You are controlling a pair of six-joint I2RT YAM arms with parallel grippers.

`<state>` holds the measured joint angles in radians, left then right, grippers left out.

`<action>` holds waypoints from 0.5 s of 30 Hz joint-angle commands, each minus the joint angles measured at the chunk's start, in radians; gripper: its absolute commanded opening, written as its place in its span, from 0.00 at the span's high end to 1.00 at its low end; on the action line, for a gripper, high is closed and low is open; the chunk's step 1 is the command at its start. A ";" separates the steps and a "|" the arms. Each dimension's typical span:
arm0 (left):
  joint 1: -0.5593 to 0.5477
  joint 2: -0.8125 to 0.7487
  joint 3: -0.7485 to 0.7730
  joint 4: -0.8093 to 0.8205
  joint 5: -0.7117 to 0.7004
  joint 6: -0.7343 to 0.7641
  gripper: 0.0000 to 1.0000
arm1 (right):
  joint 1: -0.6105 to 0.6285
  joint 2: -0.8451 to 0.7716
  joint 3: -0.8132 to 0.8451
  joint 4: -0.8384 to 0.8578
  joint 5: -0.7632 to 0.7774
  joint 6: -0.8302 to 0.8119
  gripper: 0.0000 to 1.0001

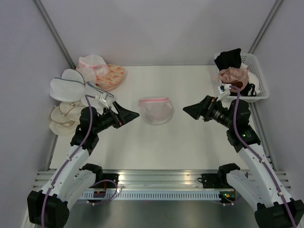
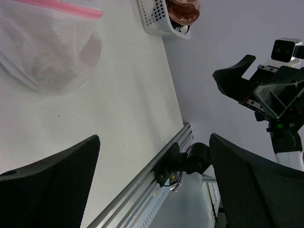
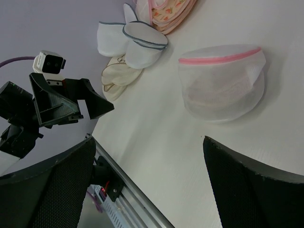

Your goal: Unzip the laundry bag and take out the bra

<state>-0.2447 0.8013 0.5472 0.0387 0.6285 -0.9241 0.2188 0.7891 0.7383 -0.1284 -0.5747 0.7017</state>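
The laundry bag [image 1: 155, 110], a half-dome of white mesh with a pink zipper rim, lies zipped at the middle of the table; it also shows in the left wrist view [image 2: 42, 52] and the right wrist view [image 3: 221, 83]. Through the mesh a pale peach bra [image 3: 213, 90] shows faintly. My left gripper [image 1: 127, 115] hovers open just left of the bag, apart from it, with nothing between its fingers [image 2: 154, 142]. To the bag's right, my right gripper [image 1: 194, 110] stands open and empty too [image 3: 148, 142], facing the bag.
A white basket [image 1: 260, 76] at the back right holds a black garment [image 1: 228, 58] and a dusty-pink bra [image 1: 233, 76]. At the back left lie white mesh bags with blue-grey trim [image 1: 66, 85], an orange-patterned pouch [image 1: 113, 76] and beige pads [image 1: 64, 118]. An aluminium rail [image 1: 156, 176] runs along the near edge.
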 commanded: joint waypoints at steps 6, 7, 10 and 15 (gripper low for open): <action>-0.004 0.084 0.054 -0.033 -0.101 0.036 0.00 | -0.001 0.005 -0.022 0.079 0.000 0.030 0.02; -0.002 0.097 0.066 -0.061 -0.114 0.039 0.00 | 0.002 0.013 -0.016 0.073 0.006 0.019 0.02; -0.004 0.114 0.054 -0.059 -0.165 0.016 0.00 | 0.056 0.080 0.054 -0.022 0.062 -0.056 0.02; -0.002 0.073 0.026 -0.069 -0.211 0.004 0.00 | 0.311 0.235 0.170 -0.120 0.246 -0.126 0.02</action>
<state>-0.2447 0.9115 0.5751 -0.0235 0.4725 -0.9192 0.4061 0.9775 0.8257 -0.2005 -0.4454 0.6361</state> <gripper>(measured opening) 0.993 0.979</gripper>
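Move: Between the hands lies the laundry bag: some 10 cm ahead of the left hand, 8 cm to its right and 21 cm below it. From the right hand it is about 9 cm ahead, 15 cm to the left and 26 cm down. The orange-patterned bags lie roughly 26 cm ahead of the left hand and 15 cm to its left; the white basket stands about 22 cm ahead of the right hand and 30 cm to its right. Closing in on the laundry bag from both sides, both grippers stay wide open and touch nothing. The right hand waits, then swings left about 4 cm while sinking nearly as far, its left side dipping slightly; the left hand sinks and reaches forward some 3 cm each, drifting a little left as it turns counter-clockwise and tips down. ##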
